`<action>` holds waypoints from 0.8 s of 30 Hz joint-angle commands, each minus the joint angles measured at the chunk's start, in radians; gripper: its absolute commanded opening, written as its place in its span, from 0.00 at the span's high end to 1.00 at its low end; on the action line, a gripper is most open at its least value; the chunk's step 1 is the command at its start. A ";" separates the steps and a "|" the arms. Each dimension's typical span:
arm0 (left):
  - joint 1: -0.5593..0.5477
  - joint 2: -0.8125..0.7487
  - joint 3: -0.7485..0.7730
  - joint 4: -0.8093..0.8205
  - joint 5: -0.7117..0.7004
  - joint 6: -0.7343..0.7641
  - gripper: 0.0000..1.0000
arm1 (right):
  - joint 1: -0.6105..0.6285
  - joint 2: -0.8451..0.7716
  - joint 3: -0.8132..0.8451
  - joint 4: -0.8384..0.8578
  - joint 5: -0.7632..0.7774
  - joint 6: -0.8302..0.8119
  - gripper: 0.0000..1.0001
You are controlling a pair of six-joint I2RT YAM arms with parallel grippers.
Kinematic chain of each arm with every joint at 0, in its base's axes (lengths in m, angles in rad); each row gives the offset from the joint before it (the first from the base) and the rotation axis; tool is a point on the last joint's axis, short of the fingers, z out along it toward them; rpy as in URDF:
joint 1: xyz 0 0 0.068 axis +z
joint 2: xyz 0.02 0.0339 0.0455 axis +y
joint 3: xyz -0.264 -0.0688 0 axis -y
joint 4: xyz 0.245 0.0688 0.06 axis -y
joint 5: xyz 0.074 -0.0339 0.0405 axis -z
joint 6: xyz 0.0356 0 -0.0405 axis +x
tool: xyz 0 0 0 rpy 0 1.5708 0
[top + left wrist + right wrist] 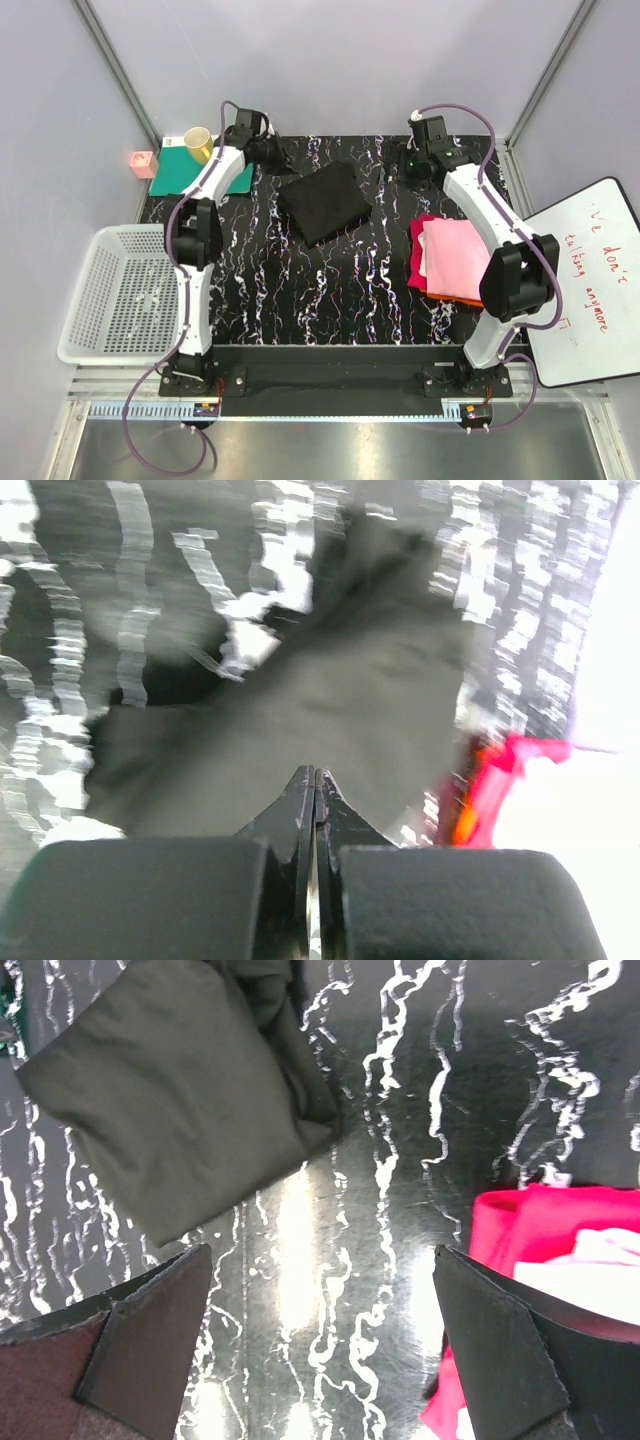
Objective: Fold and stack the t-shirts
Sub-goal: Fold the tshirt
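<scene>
A black t-shirt (323,200) lies folded into a tilted square on the marbled black table top (300,290). It shows again in the left wrist view as black t-shirt (300,710) and in the right wrist view as black t-shirt (180,1090). At the right a pink shirt (455,255) tops a stack with a red shirt (420,250) and an orange edge beneath. My left gripper (268,152) hovers by the black shirt's far-left corner; the left gripper (315,775) is shut, holding nothing. My right gripper (415,160) stands at the far right; the right gripper (320,1300) is open over bare table, between the black shirt and the red shirt (540,1220).
A white perforated basket (120,290) sits at the left edge. A green mat (180,170) with a yellow cup (198,143) and a pink block (142,163) are at the far left. A whiteboard (590,280) leans at the right.
</scene>
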State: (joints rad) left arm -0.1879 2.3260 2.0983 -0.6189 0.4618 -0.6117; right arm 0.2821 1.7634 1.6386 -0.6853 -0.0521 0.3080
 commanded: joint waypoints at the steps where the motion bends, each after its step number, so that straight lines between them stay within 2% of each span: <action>1: -0.042 -0.093 -0.049 0.114 0.170 -0.019 1.00 | -0.003 0.037 0.026 0.021 -0.084 0.039 0.00; 7: -0.058 0.001 -0.080 0.123 0.192 -0.071 1.00 | -0.003 0.090 0.067 0.021 -0.141 0.062 0.00; 13: -0.053 0.159 0.061 0.088 0.198 -0.135 1.00 | -0.004 0.187 0.113 0.006 -0.219 0.114 0.00; 18: -0.036 0.213 0.126 0.067 0.173 -0.178 1.00 | -0.047 0.292 0.107 0.001 -0.345 0.264 0.00; 22: -0.016 0.251 0.161 0.047 0.221 -0.181 1.00 | -0.115 0.300 -0.026 0.191 -0.471 0.420 0.00; 24: -0.010 0.221 0.155 0.047 0.273 -0.148 1.00 | -0.145 0.310 -0.077 0.242 -0.526 0.486 0.00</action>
State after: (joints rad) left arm -0.2237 2.5744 2.2024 -0.5781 0.6449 -0.7719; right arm 0.2070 2.0624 1.6413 -0.5911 -0.4259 0.6159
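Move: The middle of the folded black t-shirt lies about 8 cm to the left hand's right, 4 cm back and 11 cm below. From the right hand it is some 19 cm to the left, 5 cm ahead and 18 cm down. The green mat is about 20 cm left of the left hand and 5 cm farther out; the pink stack is roughly 12 cm right of the right hand, 9 cm back. Shut left fingers rise rightward, then drop about 12 cm onto the t-shirt; open right hand sinks 10 cm leftward. ##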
